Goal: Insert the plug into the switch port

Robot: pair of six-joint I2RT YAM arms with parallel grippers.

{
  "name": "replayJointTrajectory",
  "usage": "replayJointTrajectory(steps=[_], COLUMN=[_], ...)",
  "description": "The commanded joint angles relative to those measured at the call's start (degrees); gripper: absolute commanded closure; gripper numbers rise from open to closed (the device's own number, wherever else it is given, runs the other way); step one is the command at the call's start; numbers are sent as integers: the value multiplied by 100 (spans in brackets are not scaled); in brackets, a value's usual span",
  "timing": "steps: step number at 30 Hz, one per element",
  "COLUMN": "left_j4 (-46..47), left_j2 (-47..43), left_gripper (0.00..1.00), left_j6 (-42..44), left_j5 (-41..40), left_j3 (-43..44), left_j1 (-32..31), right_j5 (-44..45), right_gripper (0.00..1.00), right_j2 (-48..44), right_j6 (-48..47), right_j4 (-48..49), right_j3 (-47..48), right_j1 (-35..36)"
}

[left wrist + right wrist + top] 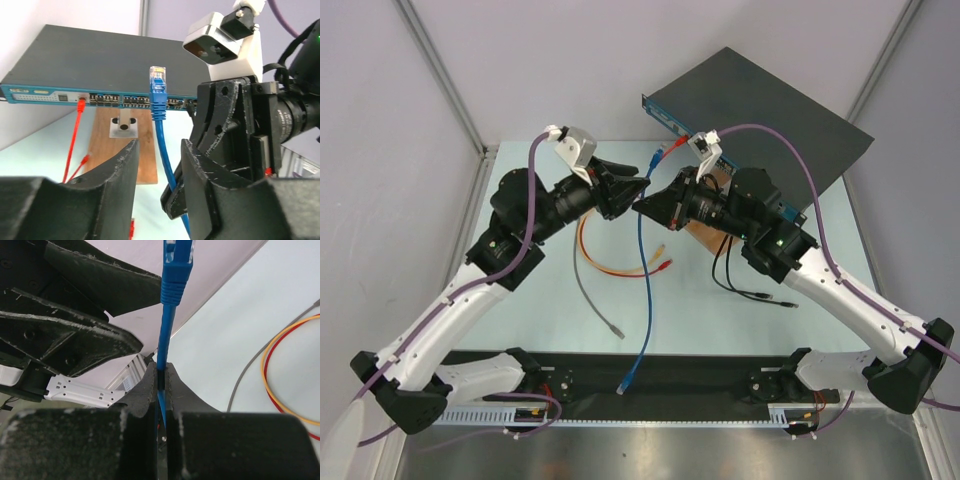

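Note:
The switch [770,110] lies at the back right, its blue front face [60,95] showing a row of small sockets. A blue cable [645,290] rises from the table, and its plug [158,80] stands upright in the air in front of the sockets, apart from them. My right gripper [161,376] is shut on the blue cable a short way below the plug [177,262]. My left gripper [160,157] stands open just opposite it, and the cable passes beyond the gap between its fingers without touching them. The two grippers nearly meet over the table's middle, the left gripper [642,188] just above the right gripper [638,207].
A red cable [75,135] is plugged into a socket at the left of the switch. A brown wooden board [145,155] with a metal bracket [123,125] lies in front of the switch. Orange and red loops [605,265], a grey cable [592,300] and a black cable [750,290] lie on the table.

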Motion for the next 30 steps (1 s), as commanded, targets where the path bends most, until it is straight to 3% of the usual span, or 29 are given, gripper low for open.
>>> replayJointTrajectory(steps=[1,11,20,23,24,27,30], left_j4=[199,225,269,85,-115,-694,-1240], left_j2=[58,225,278,339,357,462,603], left_gripper=[57,60,96,100,100,100,100], left_j6=[375,543,481,394,385,183,-45], left_j5=[-274,-441,-477,-293,-223,-64,6], left_j3=[240,293,301,406,450,652,811], left_j1=[-101,-215,-215,-224,-215,-224,-233], right_j5=[90,99,117,108,73,-208,-576], right_gripper=[100,100,100,78,58,29,21], right_j2=[-127,-126,-153,-205,-232,-460,-785], right_j6=[79,70,96,-18,-79,-588,-1107], right_j4=[218,209,200,131,-61,-622,-1326], right_j3=[88,88,61,79,96,210,421], right_j1=[60,104,104,-36,-106,-668,-1423])
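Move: The blue cable, still pinched by the right hand, passes between the left hand's open fingers; the stretch just under its boot is about 1 cm ahead, 1 cm right and 1 cm below. Its upper plug is some 4 cm ahead, 2 cm right and 3 cm up. The switch's port row centres about 16 cm ahead, 18 cm right and 18 cm below. From the right hand, the plug is about 6 cm ahead, 3 cm right and 6 cm up. The blue cable changes hands: the left hand eases about 1.5 cm forward and down, shuts its fingers on the cable just under the boot while edging right, then sinks another centimetre. The right hand stays put with its grip until the left has closed, then opens wide, lets go and pulls away about 5 cm right and 3 cm forward. ##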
